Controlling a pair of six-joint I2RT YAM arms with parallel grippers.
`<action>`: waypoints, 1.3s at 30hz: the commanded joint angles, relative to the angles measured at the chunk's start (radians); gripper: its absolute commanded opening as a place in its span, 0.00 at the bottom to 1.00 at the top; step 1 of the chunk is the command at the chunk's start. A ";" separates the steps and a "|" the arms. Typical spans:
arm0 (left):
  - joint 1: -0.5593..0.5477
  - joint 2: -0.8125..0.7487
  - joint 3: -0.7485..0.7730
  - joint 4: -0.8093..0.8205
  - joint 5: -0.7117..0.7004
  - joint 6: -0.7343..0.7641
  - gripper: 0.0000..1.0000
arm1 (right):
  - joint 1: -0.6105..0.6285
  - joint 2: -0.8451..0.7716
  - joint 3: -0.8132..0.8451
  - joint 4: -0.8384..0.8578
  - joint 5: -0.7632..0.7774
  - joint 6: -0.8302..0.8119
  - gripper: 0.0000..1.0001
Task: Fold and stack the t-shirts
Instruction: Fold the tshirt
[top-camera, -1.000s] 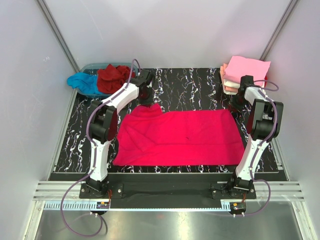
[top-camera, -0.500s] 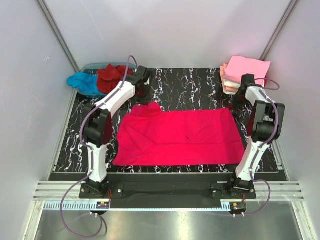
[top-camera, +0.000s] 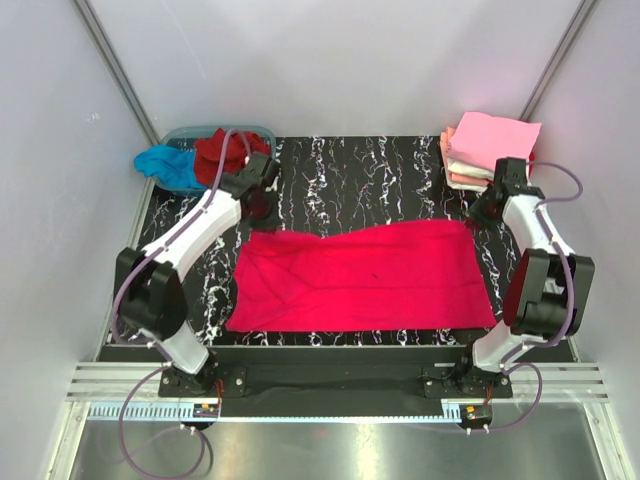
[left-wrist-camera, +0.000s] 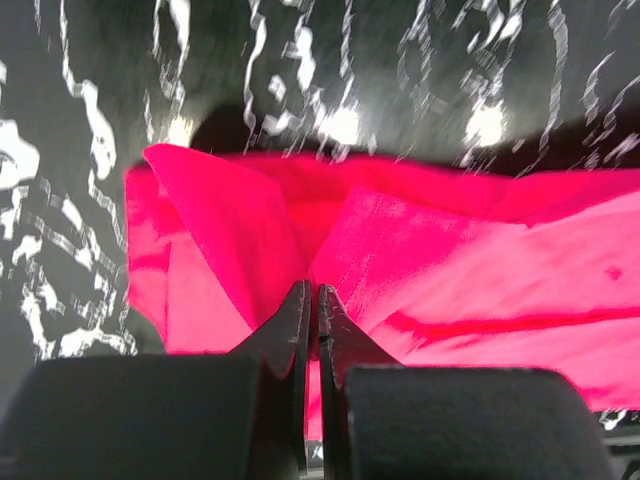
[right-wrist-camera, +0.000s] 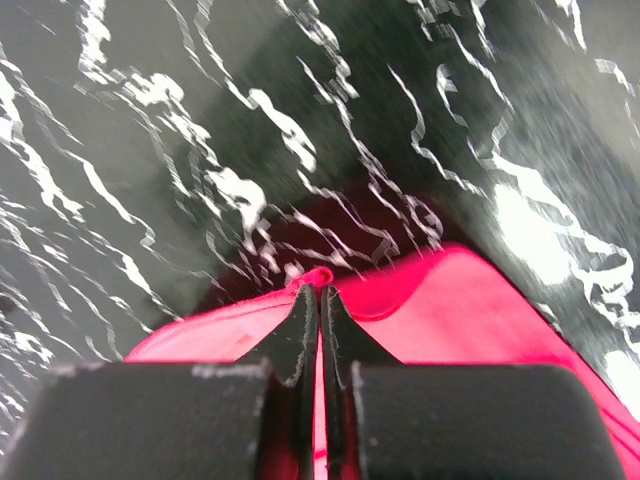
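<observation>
A bright pinkish-red t-shirt (top-camera: 365, 275) lies spread wide on the black marbled mat (top-camera: 370, 175). My left gripper (top-camera: 258, 214) is at its far left corner, shut on the cloth. In the left wrist view the left gripper (left-wrist-camera: 312, 292) pinches a fold of the red t-shirt (left-wrist-camera: 470, 280). My right gripper (top-camera: 477, 216) is at the far right corner. The right wrist view shows the right gripper (right-wrist-camera: 318, 294) shut on the hem of the t-shirt (right-wrist-camera: 470, 320), which is raised a little off the mat.
A stack of folded t-shirts (top-camera: 490, 145), pale pink on top, sits at the back right corner. A clear blue tub (top-camera: 190, 135) at the back left holds a dark red t-shirt (top-camera: 222, 152) and a turquoise one (top-camera: 160, 162). White walls close both sides.
The right gripper closed on the far right corner. Both arms swung outward, and the bunched far left corner was drawn out, so the far edge now lies stretched.
</observation>
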 joint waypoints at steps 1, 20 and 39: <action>-0.013 -0.103 -0.069 0.012 -0.038 -0.018 0.00 | 0.001 -0.065 -0.073 -0.005 0.037 -0.017 0.00; -0.121 -0.251 -0.295 -0.031 -0.082 -0.052 0.00 | -0.096 -0.274 -0.273 -0.012 0.112 0.003 0.00; -0.279 -0.413 -0.676 0.070 0.103 -0.198 0.65 | -0.216 -0.292 -0.402 -0.027 0.133 0.089 0.53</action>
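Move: Both hands already hold the raised far edge of the magenta t-shirt. Its near edge, lying on the table, is about 18 cm straight back of the left hand and 12 cm below; the basket of clothes stands some 23 cm ahead and 15 cm left of that hand. From the right hand, the near edge is roughly 23 cm straight back and 9 cm down, and the folded stack about 20 cm ahead and 7 cm right. The t-shirt's held far edge is carried back towards the near edge and lowered over the lower layer. The left hand travels about 18 cm back and 8 down, its fingers tipping some 15 degrees back; the right goes about 14 cm back, dipping and rising slightly before sinking again, ends 5 cm lower and 5 cm farther right, and turns some 20 degrees clockwise. Both open late and let go just above the cloth. ##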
